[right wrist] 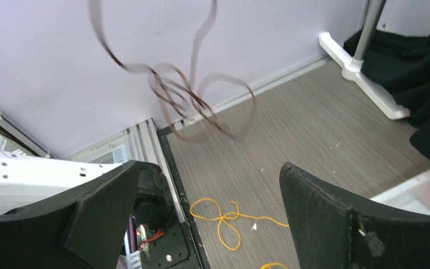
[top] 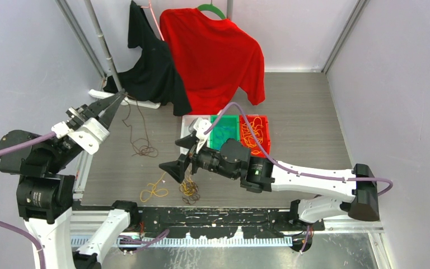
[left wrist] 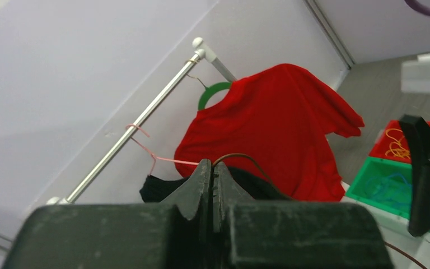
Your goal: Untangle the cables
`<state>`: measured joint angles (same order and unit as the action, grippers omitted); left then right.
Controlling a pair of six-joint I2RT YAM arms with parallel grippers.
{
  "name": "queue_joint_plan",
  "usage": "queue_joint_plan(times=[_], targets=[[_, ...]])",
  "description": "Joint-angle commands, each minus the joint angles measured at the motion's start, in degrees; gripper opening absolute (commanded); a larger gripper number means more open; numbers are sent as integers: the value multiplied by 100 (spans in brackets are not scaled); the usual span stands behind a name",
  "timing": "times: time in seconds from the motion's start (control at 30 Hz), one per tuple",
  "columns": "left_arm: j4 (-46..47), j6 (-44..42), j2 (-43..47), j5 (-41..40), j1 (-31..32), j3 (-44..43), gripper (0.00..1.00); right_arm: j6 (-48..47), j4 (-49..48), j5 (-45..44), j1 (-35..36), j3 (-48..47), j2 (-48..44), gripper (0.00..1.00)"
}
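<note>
My left gripper (top: pixel 122 97) is raised at the back left and shut on a dark brown cable (top: pixel 140 131), which hangs from its tips to a loose knot above the table. The left wrist view shows the closed jaws (left wrist: pixel 213 166) pinching that cable (left wrist: pixel 246 158). In the right wrist view the brown cable (right wrist: pixel 179 89) swings, blurred. My right gripper (top: pixel 183 154) is open and empty above an orange-yellow cable (top: pixel 154 190) and a tangled yellow-brown clump (top: pixel 190 189). The yellow cable (right wrist: pixel 229 216) lies between its fingers in the wrist view.
A green bin (top: pixel 224 133) and a red bin (top: pixel 256 134) with cables inside stand mid-table. A red shirt (top: pixel 213 56) and a black garment (top: pixel 151 73) hang on a rack at the back. The rack's white foot (right wrist: pixel 364 84) lies on the table.
</note>
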<state>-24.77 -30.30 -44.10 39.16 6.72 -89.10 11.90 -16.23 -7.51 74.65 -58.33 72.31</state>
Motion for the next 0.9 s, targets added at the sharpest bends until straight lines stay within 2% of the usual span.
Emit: queue_joint_plan(times=[0.0,0.2,0.33,0.4,0.53,0.6,0.87], targets=[[-436,-97,182,304,-16,138,0,-179,-127,289,27,-689,-11,100],[-591,-15,339,413,-10,282,0,-219,-401,284,23,-1228,364,98],[-631,101,399,497,-10,326,0,-383,-471,-173,19,-1566,679,94],[-637,148,415,545,-17,323,0,-467,-432,-518,23,-1724,839,89],[-683,233,437,647,-23,272,0,-612,-416,-1166,23,-1862,1062,68],[-690,279,441,688,-16,223,0,-743,-402,-1346,22,-1818,1104,61],[-700,807,358,1094,-21,148,0,-990,-886,-1693,19,-1304,1075,59]])
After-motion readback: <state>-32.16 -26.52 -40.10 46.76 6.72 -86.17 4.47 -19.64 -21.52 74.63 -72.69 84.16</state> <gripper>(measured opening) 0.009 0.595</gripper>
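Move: The loose tangle at the bottom of the brown cable hangs about 6 cm to my right hand's left, roughly 1 cm ahead and 3 cm above it. From my left hand, which already holds that cable, it is some 21 cm below and 3 cm back. On the table, about 32 cm below my right hand, the yellow cable loop lies 9 cm left and 2 back, the yellow-brown pile 3 left and 1 back, and the white bin 17 ahead and 6 right. My open right hand rises about 7 cm first, then swings forward some 6 cm and a little left towards the hanging brown cable, sinking slightly, turning clockwise about 15 degrees and narrowing its fingers to just over half open. Meanwhile my left hand keeps its fingers shut on the cable and brings it down and back, about 5 cm in all, tipping slightly downward. ##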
